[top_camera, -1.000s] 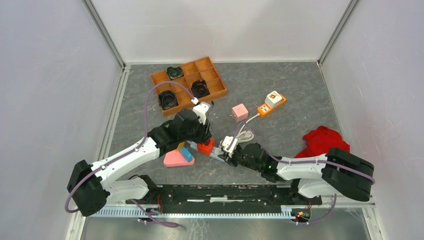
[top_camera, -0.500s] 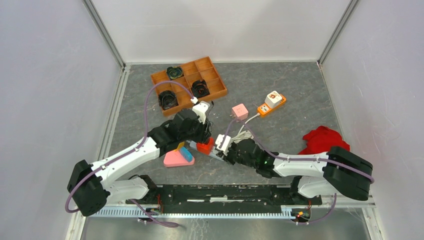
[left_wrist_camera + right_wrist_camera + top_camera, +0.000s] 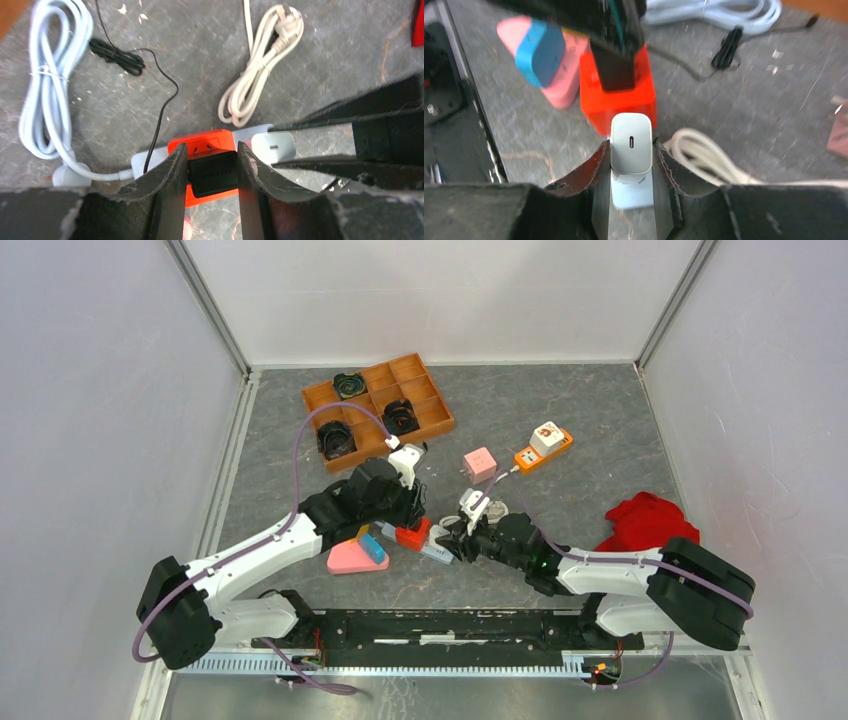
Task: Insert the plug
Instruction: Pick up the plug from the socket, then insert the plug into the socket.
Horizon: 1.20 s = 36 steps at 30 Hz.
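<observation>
In the left wrist view my left gripper is shut on a black plug that sits on the orange-red socket block of a white power strip. Its thin black cord runs away across the mat. Just right of the block, a white charger with a slot-shaped port is held just above the strip, and my right gripper is shut on it. From above, the two grippers meet over the block near the table's middle.
A pink wedge with a blue piece lies left of the strip. Coiled white cables lie beyond it. Farther back are an orange compartment tray, a pink cube and an orange-white adapter. A red cloth lies right.
The right wrist has shifted left and then swung back away from the near edge, still holding the white charger. The left arm and the black plug have hardly moved.
</observation>
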Motion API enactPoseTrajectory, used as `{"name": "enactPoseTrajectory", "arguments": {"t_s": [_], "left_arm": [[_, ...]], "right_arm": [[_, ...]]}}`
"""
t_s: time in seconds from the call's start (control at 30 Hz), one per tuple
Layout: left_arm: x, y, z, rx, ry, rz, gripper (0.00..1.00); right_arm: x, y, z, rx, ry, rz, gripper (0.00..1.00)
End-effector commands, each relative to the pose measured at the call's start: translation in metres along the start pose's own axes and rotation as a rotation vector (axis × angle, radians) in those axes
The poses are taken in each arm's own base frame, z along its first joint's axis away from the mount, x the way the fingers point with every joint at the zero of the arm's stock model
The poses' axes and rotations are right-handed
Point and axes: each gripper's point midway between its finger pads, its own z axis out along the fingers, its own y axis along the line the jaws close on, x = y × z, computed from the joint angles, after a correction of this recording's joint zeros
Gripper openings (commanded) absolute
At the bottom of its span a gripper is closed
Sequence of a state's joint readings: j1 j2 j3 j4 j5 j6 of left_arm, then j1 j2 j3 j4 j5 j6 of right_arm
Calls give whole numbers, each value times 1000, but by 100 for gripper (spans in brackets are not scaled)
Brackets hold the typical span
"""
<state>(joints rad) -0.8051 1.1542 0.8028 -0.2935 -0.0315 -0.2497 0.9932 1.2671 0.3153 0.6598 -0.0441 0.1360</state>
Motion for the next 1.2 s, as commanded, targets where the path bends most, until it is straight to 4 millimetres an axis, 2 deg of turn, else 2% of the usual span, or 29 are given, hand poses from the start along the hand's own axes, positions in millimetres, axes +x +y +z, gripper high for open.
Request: {"name": "enactPoseTrajectory", "arguments": {"t_s": [0.0, 0.1, 0.2, 0.33, 0.4, 0.47, 0.57, 0.77, 0.8, 0.93, 1.03, 1.17], "left_arm": [[52, 13, -2, -43, 195, 39, 28], [50, 13, -3, -45, 187, 38, 28], [50, 13, -3, -46, 186, 38, 28], [42, 11, -5, -46, 162, 18, 32], [34, 7, -5, -31, 136, 0, 37], [25, 3, -7, -18, 109, -17, 48], [6, -1, -11, -19, 63, -51, 62], [-44, -14, -23, 6, -52, -88, 78], [-50, -14, -25, 5, -64, -86, 84], [-68, -6, -34, -43, -122, -60, 98], [-73, 7, -39, -110, -164, -57, 100], [-75, 9, -41, -120, -185, -72, 100]], "right_arm": [[-99, -4, 0, 21, -334, 23, 0], [-104, -2, 2, 19, -301, -114, 0], [-102, -8, 3, 45, -243, -199, 0], [-92, -33, -5, 150, -157, -235, 0], [-92, -45, -13, 185, -154, -214, 0], [-96, -57, -22, 223, -173, -198, 0], [-103, -83, -36, 306, -187, -215, 0], [-117, -150, -58, 474, -221, -184, 0], [-120, -162, -63, 512, -227, -170, 0], [-120, -204, -76, 667, -223, -51, 0], [-116, -223, -83, 788, -225, 78, 0], [-101, -247, -93, 970, -211, 240, 0]]}}
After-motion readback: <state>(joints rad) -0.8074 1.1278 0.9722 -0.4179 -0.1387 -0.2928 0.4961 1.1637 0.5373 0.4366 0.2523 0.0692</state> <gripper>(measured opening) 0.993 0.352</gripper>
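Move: The right hand holds the white plug low at the outer end of the blue power strip. The orange strip's free socket lies about 21 cm ahead of it, 21 cm right and 4 cm lower. The cream cord coil is some 6 cm ahead and 6 cm right of this hand, the pink cube plug 18 cm ahead and 8 cm right. The left hand grips the black adapter right at its fingertips; from it that socket is about 16 cm ahead, 31 cm right and 8 cm down. Upward first, some 6 cm off the blue strip, then in a level sweep of roughly 16 cm each forward and to the right, the right hand carries the white plug over the cream coil towards the orange strip, turning about 45 degrees clockwise with its grip kept. The left hand holds the black adapter at first, then opens wide, lets go and rises clear. ##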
